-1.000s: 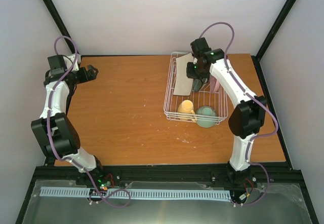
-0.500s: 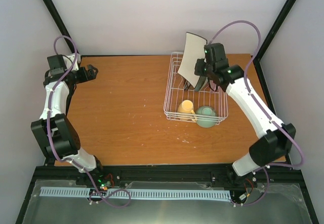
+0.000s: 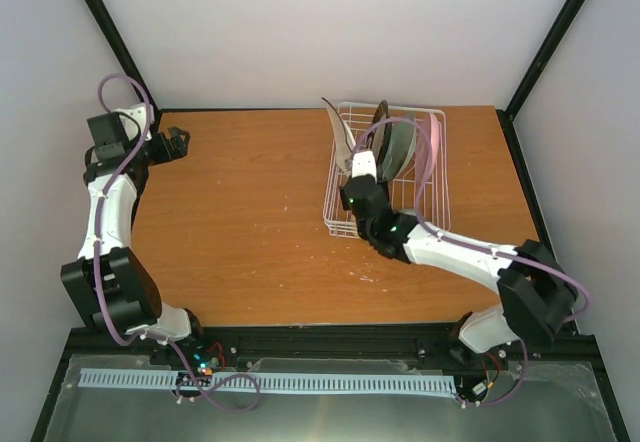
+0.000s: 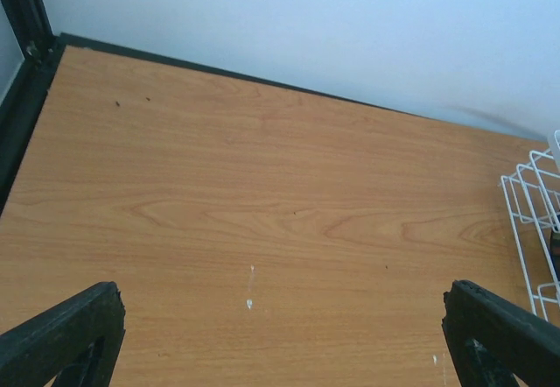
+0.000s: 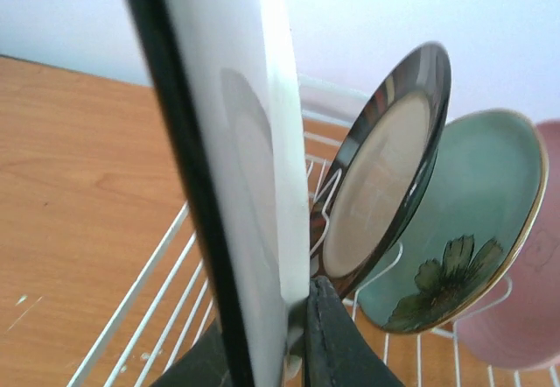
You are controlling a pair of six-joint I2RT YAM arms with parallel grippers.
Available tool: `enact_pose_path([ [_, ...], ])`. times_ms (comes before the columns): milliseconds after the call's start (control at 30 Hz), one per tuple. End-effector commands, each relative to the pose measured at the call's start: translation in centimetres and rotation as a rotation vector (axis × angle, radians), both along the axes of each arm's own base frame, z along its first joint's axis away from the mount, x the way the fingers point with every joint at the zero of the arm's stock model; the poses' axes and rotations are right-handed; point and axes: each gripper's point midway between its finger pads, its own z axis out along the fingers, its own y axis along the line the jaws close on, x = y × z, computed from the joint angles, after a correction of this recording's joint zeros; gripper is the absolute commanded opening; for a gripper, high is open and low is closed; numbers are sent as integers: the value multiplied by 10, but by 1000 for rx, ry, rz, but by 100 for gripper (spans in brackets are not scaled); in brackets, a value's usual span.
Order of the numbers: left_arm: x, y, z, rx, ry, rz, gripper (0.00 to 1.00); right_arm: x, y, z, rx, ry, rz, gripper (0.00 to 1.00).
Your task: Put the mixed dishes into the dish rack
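Observation:
My right gripper (image 3: 358, 168) is shut on the lower edge of the white square plate (image 3: 338, 130), which stands upright and edge-on over the left end of the white wire dish rack (image 3: 440, 194). In the right wrist view this plate (image 5: 236, 186) fills the left, pinched between the gripper's (image 5: 293, 326) black fingers. Behind it the dark-rimmed cream plate (image 5: 385, 186), the mint-green plate (image 5: 477, 229) and the pink plate (image 5: 529, 317) lean in the rack's slots. My right arm hides the mug and the bowl. My left gripper (image 3: 180, 143) is open at the far left, holding nothing.
The right forearm (image 3: 450, 247) lies low across the rack's near side. The left wrist view shows bare wooden table (image 4: 262, 194), the rack's corner (image 4: 529, 221) at the right edge and the back wall. Black frame posts stand at the table's corners.
The right arm has swung from the rack's far right round to its near side, carrying the white square plate to the rack's left end. It now covers the mug and bowl. The left arm barely moved.

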Motion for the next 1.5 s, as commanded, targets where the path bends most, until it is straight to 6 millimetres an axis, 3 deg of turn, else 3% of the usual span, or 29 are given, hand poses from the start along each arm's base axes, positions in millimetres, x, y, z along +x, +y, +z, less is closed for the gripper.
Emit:
enact_pose_path([
  [0,4,9,17,29,-68,36,100,-7,-18,127,288,-505,-235,3],
  [167,6,9,13,26,-65,33,100,-12,-21,134,308,-586,-289,3],
  [300,9,9,10,14,-57,27,100,-17,-34,146,338,-650,-355,3],
  [400,10,8,7,3,-53,21,100,-15,-41,144,358,-643,-423,3],
  [533,9,8,5,6,-49,24,100,-5,-43,127,415,-582,-465,3],
  [700,9,10,3,14,-43,30,100,18,-41,91,491,-419,-460,3],
  [1100,8,11,-2,18,-39,37,100,37,-50,61,608,-318,-405,3],
  [1467,7,13,-6,20,-42,46,100,44,-42,58,616,-303,-390,3],
])
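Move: The right gripper already holds the white square plate by its near edge over the rack's left side. The free slot for it is roughly 6 cm ahead, 4 cm right and 7 cm below. The black-rimmed plate stands about 9 cm ahead and 6 cm right, the green plate 8 ahead and 11 right, both some 7 cm lower. From the idle left gripper that slot lies about 47 cm right, level ahead and 9 cm lower. Keep the square plate pinched in the right gripper and raise it about 9 cm, tipping the fingers up. Then lower it just as far towards the slot left of the black-rimmed plate, going some 4 cm forward and 4 cm right overall. Turn the wrist roughly 20 degrees clockwise and roll its left side up, bringing the plate's top over to the right. ##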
